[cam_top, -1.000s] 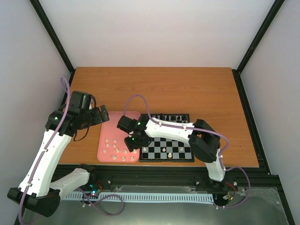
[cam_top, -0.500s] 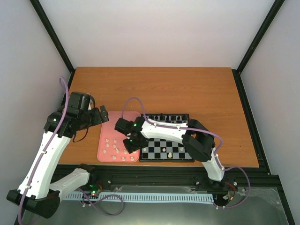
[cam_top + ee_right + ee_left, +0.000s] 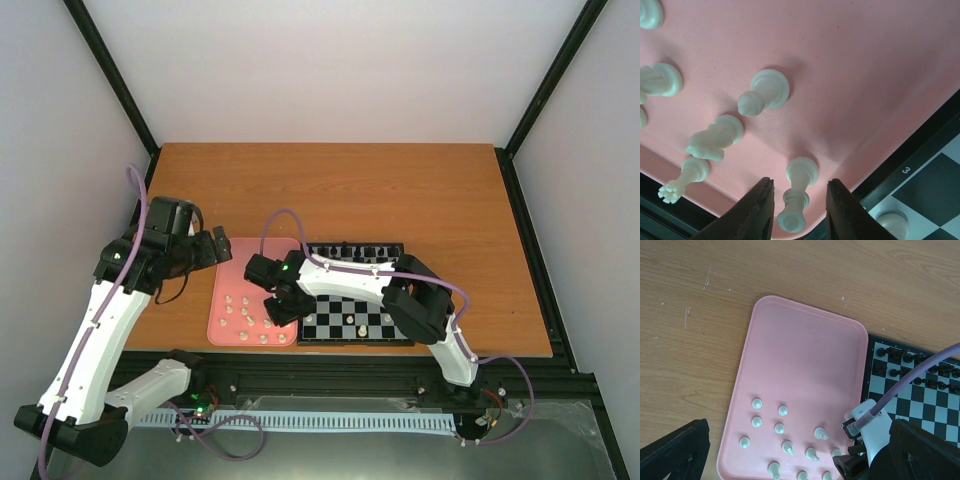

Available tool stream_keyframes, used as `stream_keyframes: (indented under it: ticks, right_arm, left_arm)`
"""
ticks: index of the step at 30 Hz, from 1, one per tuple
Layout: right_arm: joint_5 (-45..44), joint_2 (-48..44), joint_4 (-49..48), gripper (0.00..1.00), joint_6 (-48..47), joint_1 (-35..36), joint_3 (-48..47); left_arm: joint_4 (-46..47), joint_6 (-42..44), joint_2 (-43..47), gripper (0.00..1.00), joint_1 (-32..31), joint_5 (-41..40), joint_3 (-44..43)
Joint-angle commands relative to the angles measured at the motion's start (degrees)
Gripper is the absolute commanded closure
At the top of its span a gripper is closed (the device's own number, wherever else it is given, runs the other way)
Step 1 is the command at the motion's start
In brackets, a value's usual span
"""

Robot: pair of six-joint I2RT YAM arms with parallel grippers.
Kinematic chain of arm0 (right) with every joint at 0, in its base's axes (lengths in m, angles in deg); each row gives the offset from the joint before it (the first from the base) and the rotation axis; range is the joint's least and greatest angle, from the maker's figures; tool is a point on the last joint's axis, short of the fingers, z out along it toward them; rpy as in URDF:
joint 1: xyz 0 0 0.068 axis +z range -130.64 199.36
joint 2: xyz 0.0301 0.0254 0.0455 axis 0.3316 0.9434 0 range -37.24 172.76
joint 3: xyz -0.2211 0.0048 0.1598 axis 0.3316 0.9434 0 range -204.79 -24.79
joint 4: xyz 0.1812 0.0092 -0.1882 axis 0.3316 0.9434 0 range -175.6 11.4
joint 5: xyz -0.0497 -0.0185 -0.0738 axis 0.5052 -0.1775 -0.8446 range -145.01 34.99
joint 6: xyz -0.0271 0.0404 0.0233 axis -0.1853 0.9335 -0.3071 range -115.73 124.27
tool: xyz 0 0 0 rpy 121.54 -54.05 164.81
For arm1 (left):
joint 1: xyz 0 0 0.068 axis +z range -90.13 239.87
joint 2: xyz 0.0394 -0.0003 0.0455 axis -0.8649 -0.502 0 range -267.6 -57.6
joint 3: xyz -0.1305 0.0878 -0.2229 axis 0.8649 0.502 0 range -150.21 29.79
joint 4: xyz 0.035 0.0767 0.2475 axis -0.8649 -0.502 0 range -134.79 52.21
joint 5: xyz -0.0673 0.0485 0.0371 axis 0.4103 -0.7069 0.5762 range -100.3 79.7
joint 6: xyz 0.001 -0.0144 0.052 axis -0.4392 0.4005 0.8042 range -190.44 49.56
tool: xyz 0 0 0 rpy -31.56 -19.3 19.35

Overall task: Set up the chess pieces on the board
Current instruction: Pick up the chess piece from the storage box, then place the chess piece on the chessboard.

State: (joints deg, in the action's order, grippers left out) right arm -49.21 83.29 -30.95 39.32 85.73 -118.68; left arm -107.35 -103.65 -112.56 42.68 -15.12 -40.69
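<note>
Several cream-white chess pieces [image 3: 782,410] stand or lie in the near half of a pink tray [image 3: 800,350], left of the board [image 3: 330,322]. Black pieces [image 3: 360,250] line the board's far rows, and a few white ones [image 3: 362,328] stand on its near squares. My right gripper [image 3: 800,186] is low over the tray's near right corner. It is open, with its fingers [image 3: 757,210] on either side of an upright white piece [image 3: 799,192] and a gap on both sides. My left gripper [image 3: 800,467] hangs open above the tray's left side, holding nothing.
The tray [image 3: 235,270] and board lie side by side near the front edge of the wooden table [image 3: 330,190]. The right arm's purple cable [image 3: 920,377] arches over the board's left edge. Black frame posts stand at the table's corners.
My right gripper has come down a little over the tray's corner, and its jaws have narrowed around the upright white piece. The left arm has barely moved.
</note>
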Motion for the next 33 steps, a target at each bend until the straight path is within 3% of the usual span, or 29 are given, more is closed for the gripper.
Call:
stream_keyframes:
  ticks: [1, 10, 22, 33]
  right_arm:
    - [-0.3, 0.9, 0.7, 0.73, 0.0, 0.4, -1.3]
    - [0.0, -0.2, 0.5, 0.88, -0.5, 0.3, -1.0]
    - [-2.6, -10.5, 5.1, 0.90, 0.0, 0.3, -2.7]
    - [-6.4, -25.5, 8.5, 0.90, 6.0, -0.2, 16.4]
  left_arm:
    - [-0.9, -0.1, 1.0, 0.00, 0.1, 0.2, 0.3]
    - [-1.0, -0.4, 0.9, 0.00, 0.1, 0.2, 0.4]
    - [-0.5, -0.7, 0.8, 0.00, 0.1, 0.0, 0.3]
    - [-0.1, -1.2, 0.6, 0.00, 0.1, 0.7, 0.7]
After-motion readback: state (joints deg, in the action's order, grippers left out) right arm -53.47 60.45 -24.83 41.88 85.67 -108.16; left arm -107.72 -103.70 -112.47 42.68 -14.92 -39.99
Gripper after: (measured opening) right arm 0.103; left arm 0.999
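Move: Right between the open right fingers stands the white chess piece to be picked, in the storage box, its middle about 1 cm below the hand point. Its neighbours in the box are one 4 cm to the left, one 3 cm left and 2 cm ahead, and one about 4 cm back and 1 cm left. A white piece on the board stands some 5 cm to the right. From the left hand the target is roughly 14 cm right, 7 cm back and 22 cm below. Closing around the upper part of the chess piece, the right hand stays in place until its fingers pinch it. It then lifts the piece nearly straight up, quickly, by some 10 cm. Keeping the grip and leaning only slightly, it swings about 6 cm right, away from the remaining box pieces and out over the board's left side. ##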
